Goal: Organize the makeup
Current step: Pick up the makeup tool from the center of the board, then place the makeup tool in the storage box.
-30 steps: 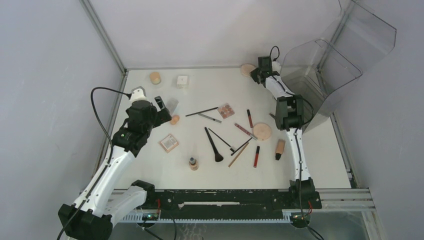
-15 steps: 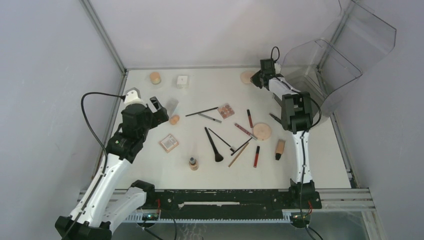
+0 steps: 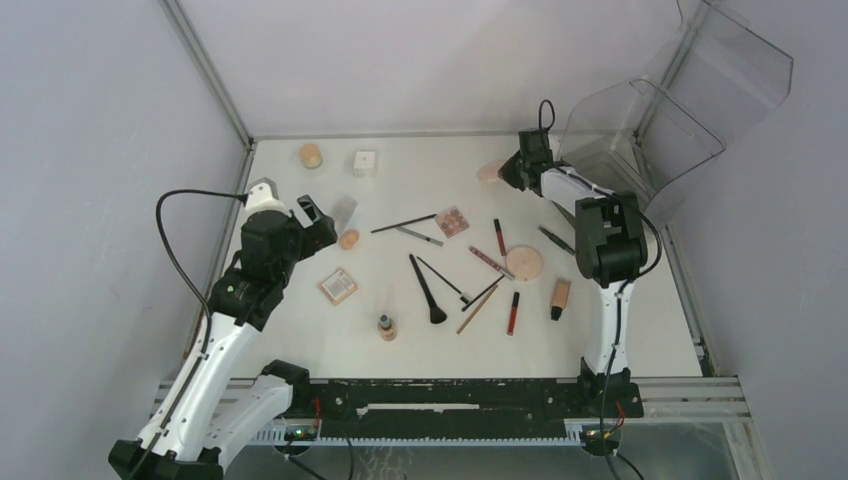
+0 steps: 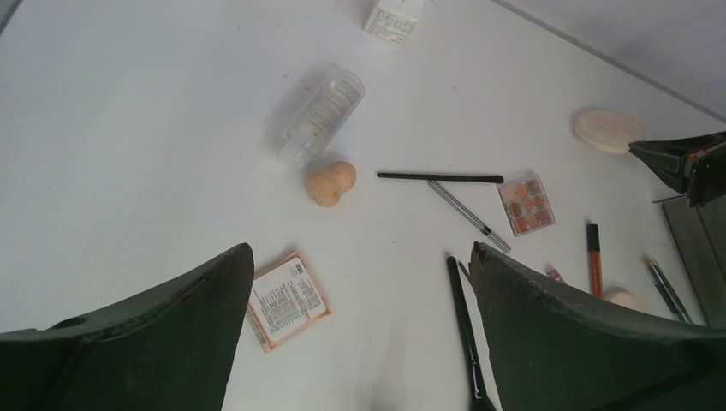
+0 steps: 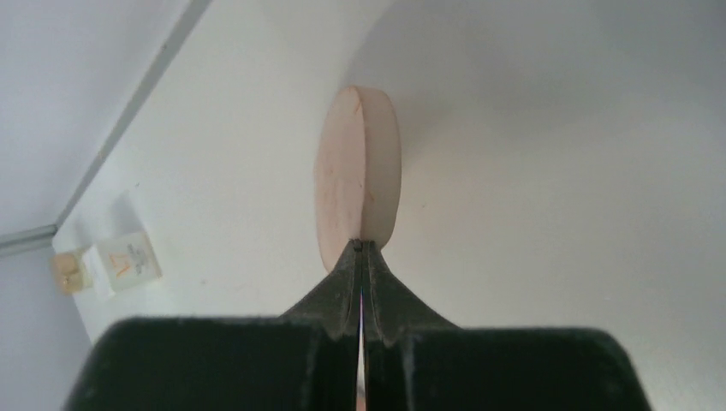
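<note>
The makeup lies scattered over the white table [image 3: 420, 340]. My right gripper [image 3: 508, 171] is shut, and its tips [image 5: 361, 247] pinch the rim of a round beige compact [image 3: 490, 172] [image 5: 358, 171] at the back, holding it off the table. My left gripper [image 3: 318, 222] [image 4: 360, 248] hangs open with nothing in it, above a bare patch between a pink palette box [image 3: 338, 286] [image 4: 287, 300] and a black brush [image 4: 462, 334]. A beige sponge [image 4: 330, 182] and a clear tube [image 4: 321, 117] lie ahead of it.
The smoky clear organizer [image 3: 650, 150] stands at the back right. A white cube jar [image 3: 365, 162] and a round beige jar [image 3: 311, 155] sit at the back left. Brushes [image 3: 428, 290], red lip tubes [image 3: 513, 312], a compact [image 3: 524, 263] and a tan bottle [image 3: 559, 297] fill the middle.
My right gripper has swung nearer, carrying the round compact from the back edge toward the middle. My left arm has drifted a little to the left, still open.
</note>
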### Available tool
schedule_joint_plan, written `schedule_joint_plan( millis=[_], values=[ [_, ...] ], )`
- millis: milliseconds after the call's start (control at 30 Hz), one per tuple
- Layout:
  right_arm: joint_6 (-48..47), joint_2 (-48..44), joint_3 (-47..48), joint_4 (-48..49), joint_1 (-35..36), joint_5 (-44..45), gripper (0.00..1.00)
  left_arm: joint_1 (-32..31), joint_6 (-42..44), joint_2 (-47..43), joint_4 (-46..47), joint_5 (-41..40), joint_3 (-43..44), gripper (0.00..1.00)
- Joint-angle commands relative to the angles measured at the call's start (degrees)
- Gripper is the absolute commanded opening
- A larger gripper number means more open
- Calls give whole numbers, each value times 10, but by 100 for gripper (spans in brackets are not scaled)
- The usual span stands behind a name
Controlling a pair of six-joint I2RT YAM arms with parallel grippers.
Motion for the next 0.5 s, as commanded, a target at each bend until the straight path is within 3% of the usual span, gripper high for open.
schedule_joint_plan(
  millis=[0, 200, 467],
  values=[
    [-28, -120, -80, 52, 29, 7, 0, 5, -20, -27, -9, 24, -10, 99],
    [-46, -192, -188, 54, 49, 8, 0, 4, -42, -79, -16, 44, -35, 99],
    [-107, -208, -153, 18, 80, -3, 0, 5, -61, -125, -40, 55, -47, 99]
  ],
)
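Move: The right gripper already pinches the round makeup puff. The eyeshadow palette near the board's center lies about 7 cm back, 10 cm left and 6 cm below it. The red lip pencil lies some 12 cm straight back on the table, and the clear box is roughly level with the hand, about 25 cm to its right. From the open left gripper, the palette is about 18 cm ahead, 28 cm right and 24 cm down. Keep the puff pinched in the shut right fingers and carry it back about 9 cm, veering left and rising some 4 cm, inward from the far edge towards the palette. Go quickly, then ease off, turning the hand about 10 degrees counter-clockwise. Meanwhile draw the open left gripper back 3 to 4 cm. ##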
